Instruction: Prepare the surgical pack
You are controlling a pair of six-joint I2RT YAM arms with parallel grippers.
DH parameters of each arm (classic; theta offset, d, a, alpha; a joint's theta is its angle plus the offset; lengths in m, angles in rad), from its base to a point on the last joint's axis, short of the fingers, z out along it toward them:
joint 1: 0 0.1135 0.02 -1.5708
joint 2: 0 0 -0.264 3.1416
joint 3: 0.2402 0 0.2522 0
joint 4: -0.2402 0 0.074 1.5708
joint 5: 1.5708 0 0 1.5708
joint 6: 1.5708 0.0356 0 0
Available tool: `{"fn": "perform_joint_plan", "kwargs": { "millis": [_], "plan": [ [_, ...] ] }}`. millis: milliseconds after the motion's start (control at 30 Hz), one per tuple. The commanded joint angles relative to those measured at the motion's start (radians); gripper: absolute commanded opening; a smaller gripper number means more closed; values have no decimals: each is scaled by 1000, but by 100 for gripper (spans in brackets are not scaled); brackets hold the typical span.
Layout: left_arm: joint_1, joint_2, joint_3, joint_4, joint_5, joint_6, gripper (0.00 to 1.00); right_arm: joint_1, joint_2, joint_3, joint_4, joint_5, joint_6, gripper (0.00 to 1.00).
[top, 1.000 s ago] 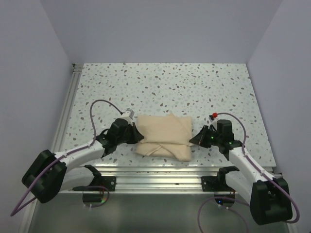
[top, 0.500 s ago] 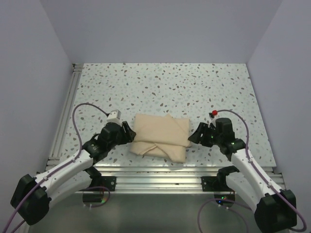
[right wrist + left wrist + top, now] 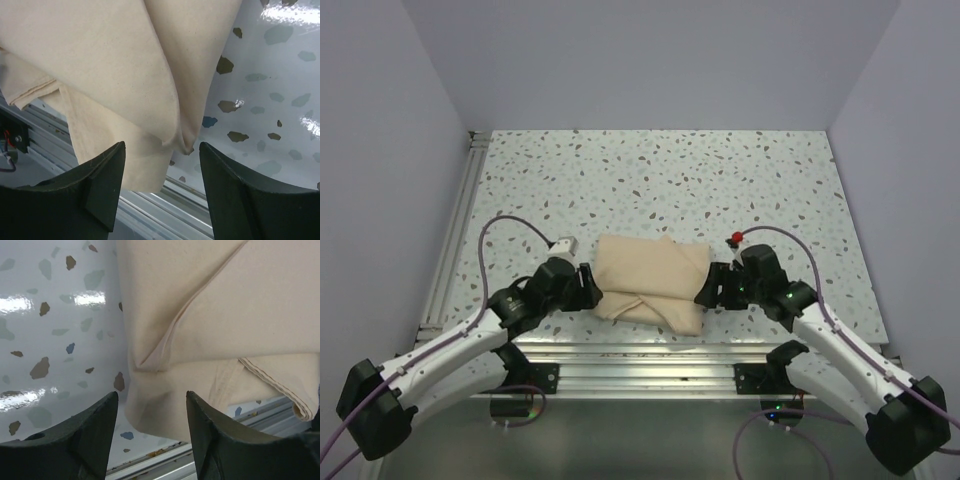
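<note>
The surgical pack [image 3: 650, 278] is a folded tan cloth bundle lying flat near the table's front edge. My left gripper [image 3: 590, 288] sits at its left near corner, open. In the left wrist view the pack's [image 3: 210, 305] corner lies just ahead of the gap of the left gripper [image 3: 152, 395], untouched. My right gripper [image 3: 708, 290] is at the pack's right near corner, also open. The right wrist view shows a cloth fold of the pack [image 3: 100, 60] hanging ahead of the right gripper [image 3: 162, 145], with nothing pinched.
The speckled tabletop [image 3: 650, 180] stretches behind the pack. An aluminium rail [image 3: 640, 352] runs along the near edge, and the pack's front flap reaches it. Plain walls close in the left, right and back.
Both grippers were shut at the pack's sides and have opened. The left arm has risen slightly, the right gripper has moved left, and the pack has shifted slightly left.
</note>
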State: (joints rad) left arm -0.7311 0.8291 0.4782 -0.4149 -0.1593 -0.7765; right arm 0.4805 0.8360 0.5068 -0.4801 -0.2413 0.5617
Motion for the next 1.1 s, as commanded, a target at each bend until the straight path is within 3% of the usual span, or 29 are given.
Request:
{"fn": "perform_joint_plan", "kwargs": {
  "millis": [0,233,333,600,767,900,1067],
  "plan": [
    [-43,-45,-16,-42,43,-76,60,41,-23,-31,-2,30,55,65],
    [-117,-39,-104,14,38,-161,61,135,17,-97,84,76,119,65],
    [-119,1,-176,164,43,-181,60,155,64,-114,153,86,136,63],
    [-123,82,-268,453,-29,-170,42,167,207,-93,287,99,116,49],
    [-111,232,-170,524,-130,-94,36,162,302,-16,293,180,80,46],
    [14,368,-133,657,-79,-27,30,138,385,47,325,226,53,44],
    [91,497,-52,781,-78,57,28,-3,439,73,379,175,24,43]
  ]
}}
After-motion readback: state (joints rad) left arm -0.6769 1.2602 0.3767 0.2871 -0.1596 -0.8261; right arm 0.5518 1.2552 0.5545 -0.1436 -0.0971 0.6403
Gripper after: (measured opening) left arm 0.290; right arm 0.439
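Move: The near left corner of the folded cloth wrap lies about 3 cm back, 3 cm to the right and 4 cm below the left hand. Its near right corner is about 2 cm back, 3 cm left and 4 cm below the right hand. The bundle's middle is some 12 cm right and 1 cm ahead of the left hand. A loose flap on its near side is about 7 cm left and 6 cm back of the right hand. The wrap's two near corners are closed on by the open hands: both draw back about 3 cm and sink 4 cm, then move inwards as the fingers part-close on the cloth, bunching it between the pads. Staying low, both then sweep forward, dragging the cloth along, the left about 10 cm and the right 9 cm. The left wrist rolls some 10 degrees. ##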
